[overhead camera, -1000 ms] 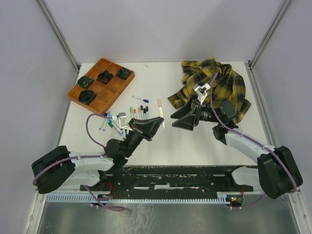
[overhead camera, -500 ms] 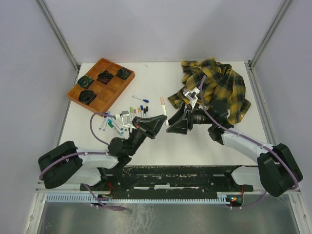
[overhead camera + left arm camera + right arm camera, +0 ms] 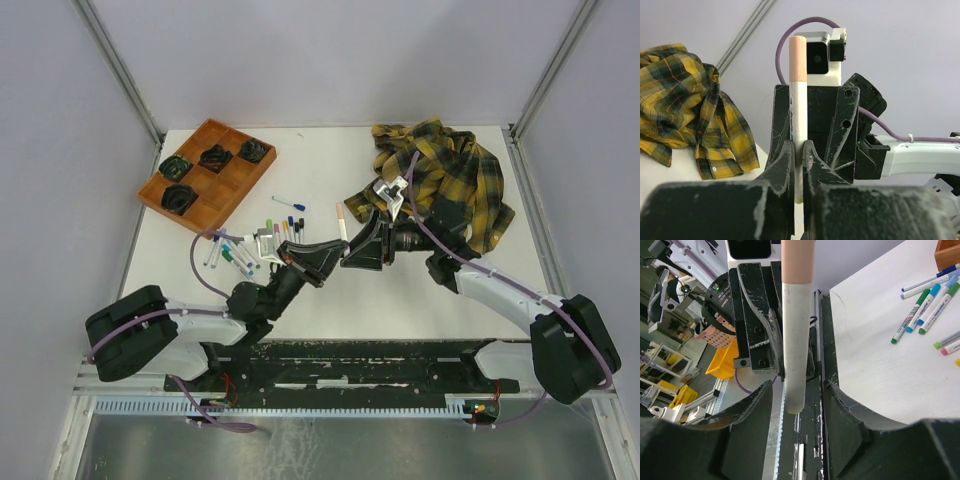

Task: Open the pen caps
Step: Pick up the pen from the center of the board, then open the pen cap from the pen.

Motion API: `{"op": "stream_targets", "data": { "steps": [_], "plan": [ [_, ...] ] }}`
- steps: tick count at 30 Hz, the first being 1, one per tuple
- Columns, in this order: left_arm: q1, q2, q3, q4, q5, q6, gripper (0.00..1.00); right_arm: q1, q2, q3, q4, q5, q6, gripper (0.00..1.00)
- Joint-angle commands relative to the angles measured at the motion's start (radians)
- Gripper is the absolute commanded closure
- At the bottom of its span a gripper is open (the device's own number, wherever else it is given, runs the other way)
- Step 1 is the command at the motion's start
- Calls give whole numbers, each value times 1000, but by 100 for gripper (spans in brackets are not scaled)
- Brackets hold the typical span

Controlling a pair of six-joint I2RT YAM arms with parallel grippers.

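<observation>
My left gripper [image 3: 799, 150] is shut on the lower barrel of a white marker [image 3: 799, 115], which it holds upright above the table. The peach pen cap [image 3: 797, 57] sits on the marker's top end. My right gripper [image 3: 797, 395] is open, and its jaws stand on either side of the same barrel [image 3: 795, 340] with a gap on each side. From above, the two grippers meet at mid-table round the marker [image 3: 342, 225]. Other capped markers [image 3: 250, 240] lie loose on the table to the left.
An orange tray [image 3: 230, 185] holding black coiled items stands at the back left. A yellow plaid shirt [image 3: 450, 170] lies crumpled at the back right. One blue-capped marker [image 3: 290, 204] lies apart, near the tray.
My right gripper has come left to the held marker and its jaws have narrowed round the barrel. My left gripper has carried the marker a little to the right.
</observation>
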Motion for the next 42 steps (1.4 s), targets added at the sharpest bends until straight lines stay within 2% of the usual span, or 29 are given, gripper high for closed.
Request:
{"op": "stream_targets", "data": {
  "steps": [1, 8, 13, 14, 18, 21, 24, 27, 30, 33, 38, 42],
  "plan": [
    [-12, 14, 40, 60, -3, -27, 97, 5, -9, 57, -62, -7, -49, 49],
    [-17, 20, 39, 61, -11, -28, 97, 7, -9, 76, -132, -17, -92, 67],
    [-16, 12, 27, 61, -19, -26, 96, 7, -10, 99, -196, -24, -128, 87],
    [-17, 9, 23, 61, -21, -26, 94, 6, -9, 107, -225, -25, -146, 90],
    [-16, -26, -2, 27, -47, -47, 56, 6, -9, 139, -336, -32, -218, 100],
    [-14, -104, -19, -69, -57, -33, 40, 7, -9, 170, -461, -35, -292, 100],
    [-9, -223, -27, -235, -63, -17, 30, 6, -8, 210, -587, -37, -372, 100],
    [9, -345, -26, -397, -38, 0, 25, 7, -3, 254, -733, -56, -477, 100],
    [57, -457, -6, -590, 8, -22, 22, 11, -5, 305, -879, -68, -612, 100],
    [107, -507, 10, -694, 80, -52, 20, 18, -6, 330, -970, -83, -691, 100],
    [154, -483, 46, -696, 244, -85, 22, 23, 1, 366, -1106, -121, -807, 100],
    [155, -397, 98, -674, 321, -97, 29, 27, 4, 378, -1144, -125, -844, 100]
  ]
}}
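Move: My left hand still holds the capped pen roughly upright; its middle is some 2 cm above that hand's point. My right fingers stand open around its lower end, the pen's middle about 4 cm above them. On the board some 22 cm below my right hand, the marker row lies about 16 cm ahead and 13 cm left, the blue-green markers 11 cm ahead and 24 cm left, the plaid shirt 31 cm ahead and 23 cm right. I close my right fingers on the pen's bare lower end, then open my left wide and draw it about 5 cm left, arching up some 3 cm and then coming back down and slightly right. Meanwhile my right hand, keeping its pinch, eases back and down by 2 to 3 cm and tips its fingers down about 15 degrees, turning a little counter-clockwise. ##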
